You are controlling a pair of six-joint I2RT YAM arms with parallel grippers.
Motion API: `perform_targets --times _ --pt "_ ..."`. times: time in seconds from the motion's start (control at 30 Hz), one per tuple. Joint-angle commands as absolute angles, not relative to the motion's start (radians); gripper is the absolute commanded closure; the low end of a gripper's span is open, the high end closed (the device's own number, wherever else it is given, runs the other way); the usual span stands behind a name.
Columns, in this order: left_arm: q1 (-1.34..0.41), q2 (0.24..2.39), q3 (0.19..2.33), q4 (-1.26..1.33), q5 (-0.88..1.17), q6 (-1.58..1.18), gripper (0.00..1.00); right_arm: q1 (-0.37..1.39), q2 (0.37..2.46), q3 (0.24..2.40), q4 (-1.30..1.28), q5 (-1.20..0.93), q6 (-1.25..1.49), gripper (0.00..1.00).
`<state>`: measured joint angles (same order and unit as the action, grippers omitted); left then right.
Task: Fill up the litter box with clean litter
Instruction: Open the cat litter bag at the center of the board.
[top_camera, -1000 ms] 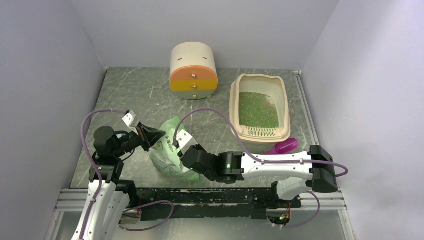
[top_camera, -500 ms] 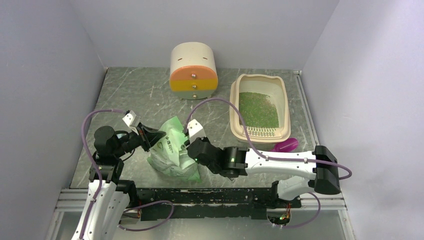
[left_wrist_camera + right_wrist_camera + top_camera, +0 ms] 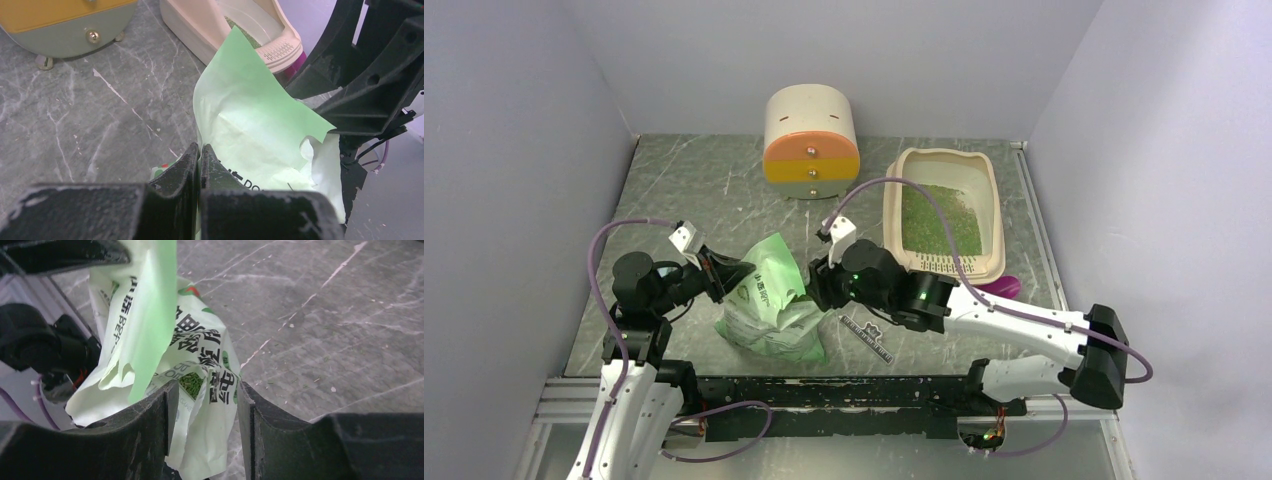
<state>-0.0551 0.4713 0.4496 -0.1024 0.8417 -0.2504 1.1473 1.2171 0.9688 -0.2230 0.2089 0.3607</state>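
The beige litter box stands at the back right with green clean litter spread over its floor. A crumpled green printed bag sits at the front centre. My left gripper is shut on the bag's left top edge, and the left wrist view shows the film pinched between its jaws. My right gripper is at the bag's right side, open. In the right wrist view its jaws straddle a loose fold of the bag without pinching it. Green granules show inside the bag.
A round beige-and-orange drawer unit stands at the back centre. A magenta scoop lies in front of the litter box, partly behind my right arm. A thin dark marked strip lies on the table by the bag.
My right gripper has moved from the bag's lower right side up to its right edge, farther from the bases, and its jaws have spread. The left gripper has kept its hold.
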Motion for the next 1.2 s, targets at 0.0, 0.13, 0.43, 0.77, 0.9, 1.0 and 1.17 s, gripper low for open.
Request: perform_targets --times 0.0,0.13,0.43,0.77,0.9,1.0,1.17 --pt "-0.064 0.452 0.470 -0.008 0.902 -0.270 0.95 1.147 1.251 0.981 -0.251 0.113 0.241 0.49" --pt "-0.065 0.451 0.470 -0.008 0.902 -0.270 0.95 1.146 1.299 1.011 -0.282 0.146 0.201 0.48" --pt "-0.064 0.449 0.471 -0.008 0.904 -0.269 0.95 1.116 1.403 1.071 -0.278 0.117 0.224 0.50" --pt "-0.064 0.505 0.449 0.310 0.947 -0.436 0.95 1.116 1.362 1.177 -0.278 0.403 0.188 1.00" --pt "-0.066 0.593 0.492 0.456 0.984 -0.478 0.95 1.114 1.395 1.254 -0.276 0.425 0.128 1.00" --pt "-0.072 0.647 0.486 0.614 0.989 -0.559 0.95 1.115 1.408 1.276 -0.250 0.434 0.103 1.00" --pt "-0.104 0.673 0.499 0.643 0.949 -0.543 0.95 1.046 1.392 1.310 -0.224 0.342 0.075 1.00"
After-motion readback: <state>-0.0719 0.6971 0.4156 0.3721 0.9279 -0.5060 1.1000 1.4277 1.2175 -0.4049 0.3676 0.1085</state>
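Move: The cat litter bag's loose torn rim lies between and just beyond the right hand's open fingers, about 1 cm ahead, 2 cm left and 4 cm below. The clip lies roughly 11 cm back and 10 cm right of that hand, and the litter box 17 cm ahead and 28 cm right, both some 17 cm below. From the left hand, already gripping the bag's other edge, the loose rim is about 12 cm right, 5 cm back and 5 cm below. Right hand sinks 4 cm, pinches the bag's loose rim, then draws it forward and up; left, still gripping, follows. ##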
